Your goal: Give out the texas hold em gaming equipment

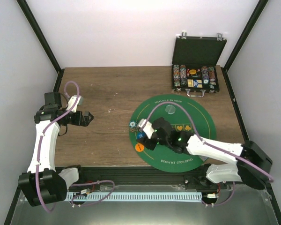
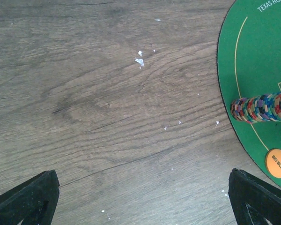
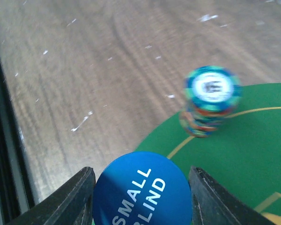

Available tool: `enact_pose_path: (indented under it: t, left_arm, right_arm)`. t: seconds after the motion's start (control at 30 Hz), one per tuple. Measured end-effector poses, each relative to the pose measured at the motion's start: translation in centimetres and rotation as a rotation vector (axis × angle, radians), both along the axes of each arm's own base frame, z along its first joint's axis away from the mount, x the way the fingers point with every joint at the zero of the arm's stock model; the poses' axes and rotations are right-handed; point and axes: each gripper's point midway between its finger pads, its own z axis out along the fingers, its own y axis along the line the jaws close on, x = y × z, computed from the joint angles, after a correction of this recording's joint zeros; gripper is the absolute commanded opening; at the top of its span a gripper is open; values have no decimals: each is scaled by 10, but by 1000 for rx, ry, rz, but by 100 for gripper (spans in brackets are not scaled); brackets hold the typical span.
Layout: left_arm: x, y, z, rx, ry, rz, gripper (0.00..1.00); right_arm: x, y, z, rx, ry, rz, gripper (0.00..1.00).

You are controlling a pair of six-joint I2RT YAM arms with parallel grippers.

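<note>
In the right wrist view a blue disc (image 3: pixel 143 194) marked SMALL BLIND fills the gap between the two black fingers of my right gripper (image 3: pixel 141 177), which is shut on it. From above, the blue disc (image 1: pixel 140 136) sits at the left edge of the green mat (image 1: pixel 196 117), under my right gripper (image 1: pixel 144 132). A stack of striped chips (image 3: pixel 210 101) stands just beyond on the mat's rim. An orange BIG BLIND disc (image 2: pixel 277 163) lies flat near the stack (image 2: pixel 261 108). A grey disc (image 1: pixel 169 109) lies farther back. My left gripper (image 2: pixel 143 206) hangs wide open over bare wood.
A black hinged case (image 1: pixel 195 77) with rows of chips stands open at the back right. The wooden table (image 1: pixel 107 93) stretches left of the mat. A black rail (image 3: pixel 0 140) runs along the table's near edge.
</note>
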Motion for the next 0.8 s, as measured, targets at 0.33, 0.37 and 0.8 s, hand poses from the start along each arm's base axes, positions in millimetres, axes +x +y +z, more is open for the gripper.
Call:
enact_pose_path:
  t: [0.33, 0.37, 0.8]
  left_arm:
    - [1, 0, -3, -5, 14, -1, 99]
    - [2, 0, -4, -4, 14, -1, 100]
    - [7, 9, 3, 43, -35, 28, 99]
  right_arm:
    - [68, -89, 41, 112, 16, -378, 36]
    - [72, -97, 41, 112, 21, -406, 36]
    - [138, -226, 28, 134, 94, -883, 36]
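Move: The right hand, holding the blue small blind some 10 cm above the mat's left edge, is bound for the right half, where the clear disc lies about 22 cm ahead and 18 cm to its right. The middle of the printed card row is about 10 cm ahead and 18 cm right; the chip stack stands 10 cm ahead and 4 cm left, with the orange big blind almost straight below. From the idle left hand, the clear disc is roughly 14 cm ahead and 45 cm right. Still pinching the small blind between its fingers, the right hand sweeps it quickly to the right and forward, some 26 cm in all, away from the chip stack and big blind, over the printed card row and towards the clear disc. It climbs about 4 cm early on, then travels nearly level while the hand swings some 50 degrees clockwise until the fingers point mostly forward and down, the grip unchanged. ##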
